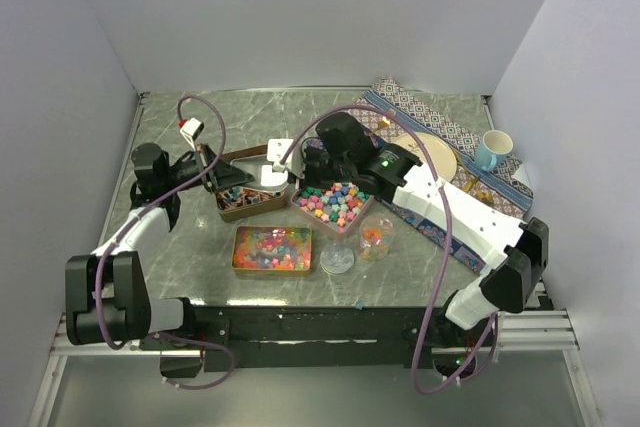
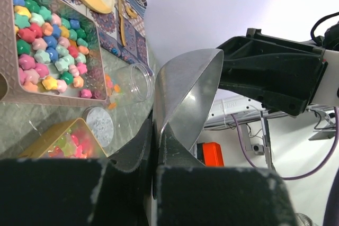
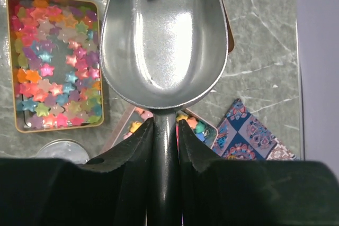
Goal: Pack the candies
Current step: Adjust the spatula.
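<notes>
A metal scoop [image 1: 268, 171] hangs over the brown tin [image 1: 245, 199], held from both sides. My left gripper [image 1: 222, 173] is shut on the thin rim of the scoop's bowl [image 2: 185, 93], jaws pinched together [image 2: 156, 130]. My right gripper [image 1: 305, 162] is shut on the scoop's dark handle [image 3: 165, 173]; the empty bowl [image 3: 164, 35] points away from it. Chunky pastel candies [image 1: 335, 204] fill a pink tray [image 2: 58, 98]. Star candies [image 3: 53, 62] fill a gold tin [image 1: 271, 247]. A clear jar [image 1: 376, 237] holds a few orange candies.
The jar's lid [image 1: 337, 259] lies flat beside the jar. At the back right a patterned cloth [image 1: 405, 107] carries a yellow plate [image 1: 435, 155] and a blue mug [image 1: 492, 149]. Grey walls close in the table on three sides.
</notes>
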Robot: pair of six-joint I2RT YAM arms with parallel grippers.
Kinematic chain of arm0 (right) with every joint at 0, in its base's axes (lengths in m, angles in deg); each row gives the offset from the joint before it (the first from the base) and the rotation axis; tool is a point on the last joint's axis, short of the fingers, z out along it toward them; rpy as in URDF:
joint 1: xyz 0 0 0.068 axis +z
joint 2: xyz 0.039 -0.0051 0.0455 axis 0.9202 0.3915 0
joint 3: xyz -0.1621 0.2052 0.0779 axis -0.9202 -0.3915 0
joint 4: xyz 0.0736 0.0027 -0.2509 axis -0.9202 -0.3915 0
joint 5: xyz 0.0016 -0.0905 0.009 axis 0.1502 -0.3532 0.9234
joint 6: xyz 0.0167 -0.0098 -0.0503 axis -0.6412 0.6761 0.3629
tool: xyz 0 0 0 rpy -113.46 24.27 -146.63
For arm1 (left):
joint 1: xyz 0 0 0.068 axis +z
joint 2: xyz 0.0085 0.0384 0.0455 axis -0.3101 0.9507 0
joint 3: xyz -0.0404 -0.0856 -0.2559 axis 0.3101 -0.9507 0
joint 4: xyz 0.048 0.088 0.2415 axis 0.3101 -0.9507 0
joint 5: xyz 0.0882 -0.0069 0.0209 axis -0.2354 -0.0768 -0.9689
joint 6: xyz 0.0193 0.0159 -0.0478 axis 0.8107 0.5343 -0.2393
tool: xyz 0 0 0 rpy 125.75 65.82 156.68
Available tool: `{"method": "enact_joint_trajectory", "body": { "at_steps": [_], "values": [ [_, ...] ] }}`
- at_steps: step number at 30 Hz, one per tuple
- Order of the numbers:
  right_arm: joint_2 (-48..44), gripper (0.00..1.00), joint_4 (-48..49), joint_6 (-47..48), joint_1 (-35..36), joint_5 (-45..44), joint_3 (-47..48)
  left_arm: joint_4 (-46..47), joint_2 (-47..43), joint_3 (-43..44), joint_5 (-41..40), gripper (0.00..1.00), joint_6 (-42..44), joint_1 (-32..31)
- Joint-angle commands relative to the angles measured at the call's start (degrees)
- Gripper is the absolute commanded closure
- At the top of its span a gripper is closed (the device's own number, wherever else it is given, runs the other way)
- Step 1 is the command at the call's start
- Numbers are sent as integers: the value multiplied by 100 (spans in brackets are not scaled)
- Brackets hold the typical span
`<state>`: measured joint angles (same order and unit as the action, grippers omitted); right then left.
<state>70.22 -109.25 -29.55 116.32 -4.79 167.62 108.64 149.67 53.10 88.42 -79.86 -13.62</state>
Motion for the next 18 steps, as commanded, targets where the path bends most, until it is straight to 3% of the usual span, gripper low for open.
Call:
{"method": "enact_joint_trajectory", "body": {
  "at_steps": [1,3,5,10,12,14,15,18],
  "values": [
    [280,100,-276,100,-6,83,166,48,-43,444,240,99,-84,3],
    [272,100,-329,66,-58,92,218,-819,-34,672,-173,70,406,222],
    [271,100,-425,13,-250,154,315,-823,-17,726,-742,37,418,415],
    [421,100,-1680,766,-998,110,1000,-2698,-35,1551,-2115,29,1497,1040],
    [569,100,-2225,1458,-1313,-153,1306,-3728,18,1971,-3305,28,2425,979],
    [632,100,-2981,1935,-1455,-634,1431,-4600,53,2018,-4030,29,2737,935],
    [649,100,-3288,2381,-1586,-794,1431,-4821,27,1940,-4904,29,2825,926],
    [623,100,-3519,3120,-1728,-1408,1257,-5043,-113,1413,-5360,30,2721,926]
  ]
}}
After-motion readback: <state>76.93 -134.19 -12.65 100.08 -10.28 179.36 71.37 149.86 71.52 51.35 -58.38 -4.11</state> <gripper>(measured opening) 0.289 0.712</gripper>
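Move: Pinched at the bowl's front lip by the left fingers and by the handle in the right, the spatula has its bowl's middle about 6 cm right of the left hand and 2 cm ahead, nearly level. The box of star candies lies some 8 cm right of the right hand, 5 cm ahead and 22 cm below. About 20 cm below the left hand, the wrapped-candy box stands 9 cm ahead and 5 left; the translucent-candy box, 9 cm back and 3 right. Opening wide, the left fingers let go of the bowl's lip, and that hand backs off about 12 cm left and as far forward, swinging some 45 degrees counter-clockwise. The right hand keeps its grip on the handle and, after a small dip, carries the spatula some 13 cm right and 7 cm forward towards the star-candy box, its fingers tipping about 25 degrees further down. ##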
